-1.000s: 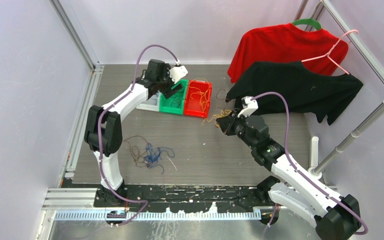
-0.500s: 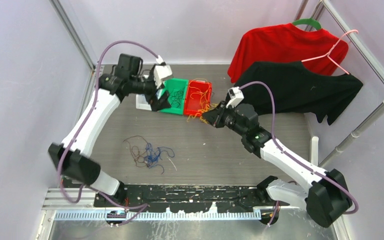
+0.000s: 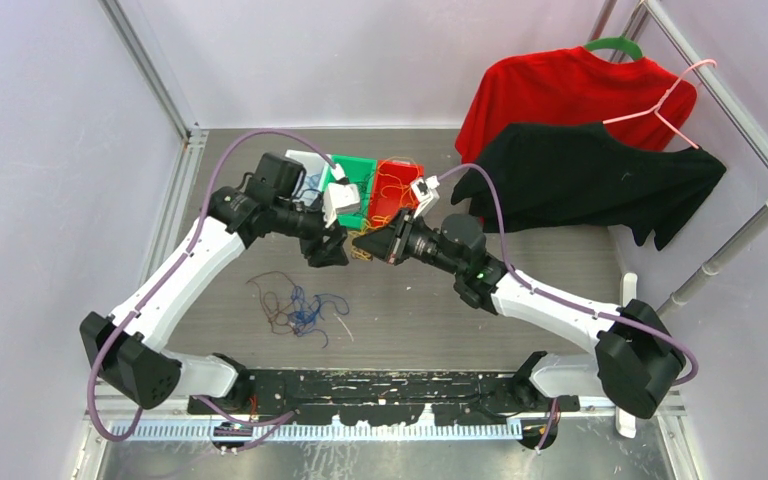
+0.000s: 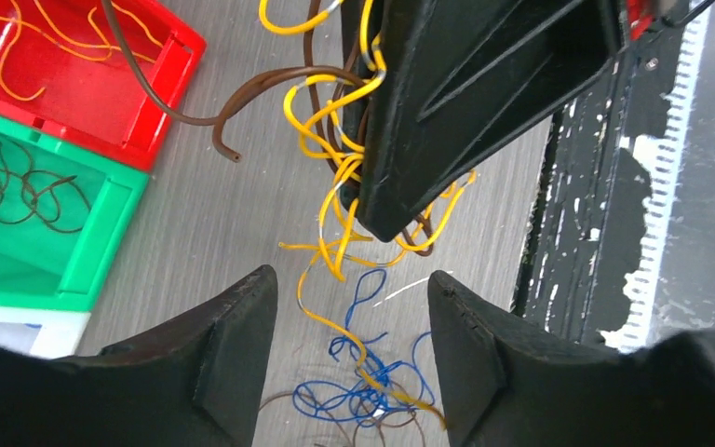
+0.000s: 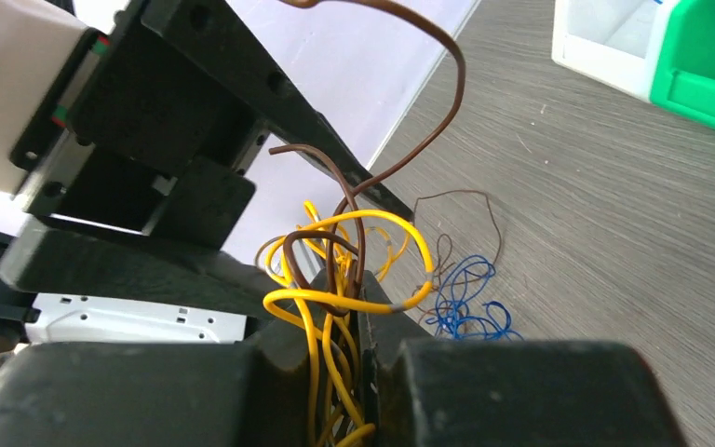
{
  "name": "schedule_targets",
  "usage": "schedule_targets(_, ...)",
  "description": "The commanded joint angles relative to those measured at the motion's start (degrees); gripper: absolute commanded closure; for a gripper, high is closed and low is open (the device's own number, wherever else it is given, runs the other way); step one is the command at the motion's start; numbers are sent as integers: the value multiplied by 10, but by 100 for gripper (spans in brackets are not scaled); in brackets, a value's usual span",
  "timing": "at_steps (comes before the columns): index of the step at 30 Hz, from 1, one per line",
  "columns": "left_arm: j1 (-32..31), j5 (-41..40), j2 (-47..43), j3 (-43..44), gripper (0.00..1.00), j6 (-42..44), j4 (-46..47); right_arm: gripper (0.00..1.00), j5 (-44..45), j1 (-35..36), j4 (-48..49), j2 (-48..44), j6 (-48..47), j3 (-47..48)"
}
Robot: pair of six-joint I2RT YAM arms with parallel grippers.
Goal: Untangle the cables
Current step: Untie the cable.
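My right gripper (image 3: 363, 245) is shut on a bunch of yellow and brown cables (image 5: 340, 279), held above the table's middle; loops stick out past its fingertips (image 5: 358, 296). In the left wrist view that bunch (image 4: 335, 191) hangs from the right gripper (image 4: 465, 93), and one yellow strand trails toward the gap between the left gripper's fingers. My left gripper (image 4: 349, 307) is open just beside the bunch, its fingers (image 4: 233, 354) apart with nothing gripped. A loose clump of blue and brown cables (image 3: 295, 305) lies on the table, also seen under the left gripper (image 4: 372, 396).
A red bin (image 3: 400, 180) holding yellow wires, a green bin (image 3: 360, 170) holding brown wires (image 4: 19, 186) and a white bin (image 3: 310, 165) stand at the back. A red shirt (image 3: 570, 90) and a black shirt (image 3: 600, 175) hang on a rack (image 3: 730, 250) at the right.
The left arm swung from the bins to above the table's middle. The right gripper carried its bunch leftward to meet it. The clump on the table has not moved.
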Motion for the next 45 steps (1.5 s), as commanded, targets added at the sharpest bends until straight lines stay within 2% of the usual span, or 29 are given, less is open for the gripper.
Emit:
schedule_targets(1, -2, -24, -25, -2, 44, 54, -19, 98, 1, 11, 49, -7, 5, 32)
schedule_targets(4, -3, -40, -40, -16, 64, 61, -14, 94, -2, 16, 43, -8, 3, 32)
schedule_targets(8, -2, -63, -71, -28, 99, 91, -14, 89, 10, 15, 46, -20, 9, 18)
schedule_targets(9, -2, -78, -77, -30, 100, 94, -9, 87, 11, 15, 46, -23, 9, 14)
schedule_targets(12, -2, -124, -92, -33, 100, 121, 5, 79, 14, 10, 36, -40, 9, -4)
schedule_targets(15, -2, -172, -106, -29, 100, 154, 19, 65, 29, -8, 15, -69, 2, -37)
schedule_targets(18, -2, -207, -116, -11, 100, 176, 25, 60, 48, -26, -25, -102, -20, -65)
schedule_targets(22, -2, -213, -124, 29, 100, 178, 15, 60, 86, -31, -110, -133, -86, -80)
schedule_targets(25, -2, -209, -128, 55, 100, 175, 18, 64, 121, -31, -162, -142, -119, -85)
schedule_targets(28, -2, -197, -132, 66, 100, 172, 28, 65, 141, -30, -180, -150, -144, -86)
schedule_targets(31, -2, -181, -134, 69, 100, 173, 28, 59, 125, -22, -147, -161, -173, -71)
schedule_targets(37, -2, -162, -149, 50, 100, 168, 47, 38, 57, -6, -61, -139, -229, 0)
schedule_targets(45, -2, -121, -148, 54, 100, 153, 74, 32, -49, 9, 57, -6, -206, 98)
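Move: A yellow strand of the brown-and-yellow cable tangle hangs between the left hand's open fingers, level front to back and about 1 cm below the hand point. From the right hand, which grips the tangle, it lies some 5 cm left, 1 cm back and 2 cm lower. Counted from the left hand, the green bin is about 13 cm ahead and 3 cm right, the red bin 11 ahead and 12 right, and the blue cable 11 back and 5 left, all roughly 20 cm below. Leftward, the left hand shuts on the yellow strand, then draws it about 6 cm left and lifts it some 10 cm, slightly forward, swinging its fingers forward by about 35 degrees. Once the left has closed, the right hand opens and lets go, backs off right and down about 7 cm each, then comes back left and up some 12 cm, opening wider. ##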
